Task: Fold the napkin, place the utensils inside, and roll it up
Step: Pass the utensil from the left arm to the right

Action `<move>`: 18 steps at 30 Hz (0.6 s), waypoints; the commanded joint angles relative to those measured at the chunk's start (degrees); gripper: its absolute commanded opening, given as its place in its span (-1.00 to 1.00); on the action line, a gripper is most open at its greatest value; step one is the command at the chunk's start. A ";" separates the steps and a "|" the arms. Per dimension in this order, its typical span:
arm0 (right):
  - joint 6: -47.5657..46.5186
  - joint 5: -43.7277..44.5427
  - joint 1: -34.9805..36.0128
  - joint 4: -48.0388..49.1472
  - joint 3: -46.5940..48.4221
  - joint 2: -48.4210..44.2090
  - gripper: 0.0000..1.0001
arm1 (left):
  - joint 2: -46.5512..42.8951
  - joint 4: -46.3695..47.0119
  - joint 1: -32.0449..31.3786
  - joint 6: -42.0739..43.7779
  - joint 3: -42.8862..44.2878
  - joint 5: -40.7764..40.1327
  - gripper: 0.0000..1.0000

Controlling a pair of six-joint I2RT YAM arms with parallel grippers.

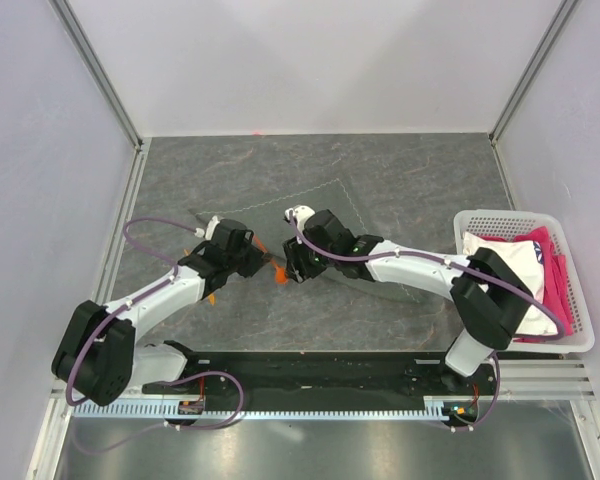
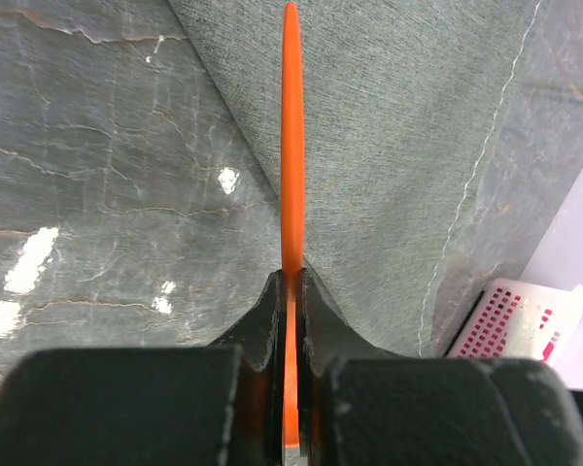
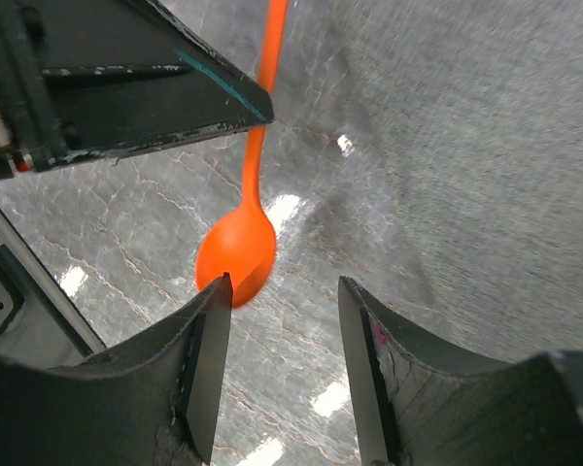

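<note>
My left gripper [image 2: 291, 280] is shut on the handle of an orange spoon [image 2: 291, 116], seen edge-on and pointing away over the napkin's edge. The spoon's bowl [image 3: 235, 254] hangs just in front of my right gripper's left fingertip [image 3: 214, 320]. The right gripper [image 3: 284, 283] is open, with the bowl's edge at the mouth of its jaws. In the top view the two grippers, left [image 1: 252, 258] and right [image 1: 292, 265], face each other over the spoon [image 1: 280, 272]. The dark grey napkin [image 1: 290, 210] lies folded behind them. A second orange utensil [image 1: 210, 297] peeks out from under the left arm.
A white basket [image 1: 525, 215] holding white and pink fabrics [image 1: 545, 265] stands at the right edge of the table, beside the right arm. White walls close off the table at the back and both sides.
</note>
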 commanded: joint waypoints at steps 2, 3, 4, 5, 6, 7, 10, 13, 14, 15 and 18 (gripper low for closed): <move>3.20 -4.29 -0.05 0.28 3.51 2.48 0.04 | -0.18 2.38 -0.93 -3.42 1.74 -3.75 -0.96; 3.55 -4.20 -0.05 0.28 3.69 2.75 0.01 | -0.18 2.47 -1.02 -3.42 1.74 -3.75 -0.96; 4.34 -4.20 -0.05 0.20 4.21 3.36 -0.03 | -0.27 2.65 -1.10 -3.34 1.74 -3.75 -0.96; 4.69 -4.11 -0.14 -0.06 4.48 3.80 -0.11 | -0.18 2.65 -1.11 -3.16 1.82 -3.75 -0.96; 5.13 -4.03 -0.14 -0.33 4.83 4.15 -0.16 | -0.36 2.73 -1.19 -3.16 1.83 -3.75 -0.96; 6.01 -3.85 -0.14 -0.50 5.44 5.03 -0.20 | -0.44 2.91 -1.28 -3.16 1.74 -3.75 -0.96; 7.68 -3.59 -0.67 -1.47 6.50 7.31 -0.41 | -1.06 3.61 -1.54 -3.07 1.39 -3.75 -0.96; 10.66 -3.76 -1.98 -1.91 6.59 8.98 -0.89 | -2.11 4.67 -1.81 -2.64 0.69 -3.57 -0.96; 12.06 -4.11 -2.59 -1.91 6.59 9.25 -0.95 | -2.38 5.28 -1.81 -2.02 0.42 -3.40 -0.96; 12.86 -4.55 -3.64 -1.91 6.50 9.60 -0.99 | -2.55 5.72 -1.72 -1.50 0.24 -2.87 -0.95; 14.18 -6.83 -6.72 -1.91 6.42 10.31 -1.00 | -4.04 8.17 -1.72 2.28 -0.81 -0.86 -0.51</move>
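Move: The left gripper already holds the orange spoon by its handle; the bowl hangs about 3 cm to that gripper's right and 4 cm back, nearly level. From the open right gripper the bowl is about 2 cm left, 1 cm ahead and 4 cm below. The folded napkin's middle lies about 8 cm ahead and 7 cm right of the right gripper, some 10 cm below. The yellow spatula rests about 14 cm left of the left gripper, 4 cm back and 8 cm below. Lower the right gripper about 3 cm towards the spoon bowl, first easing a little left and back, then forward and slightly right, tipping the wrist some 15 degrees. Shut its half-open fingers on the rim of the bowl near the neck. Keep the left gripper in place around the handle, easing its grip only a hair at the very end. ##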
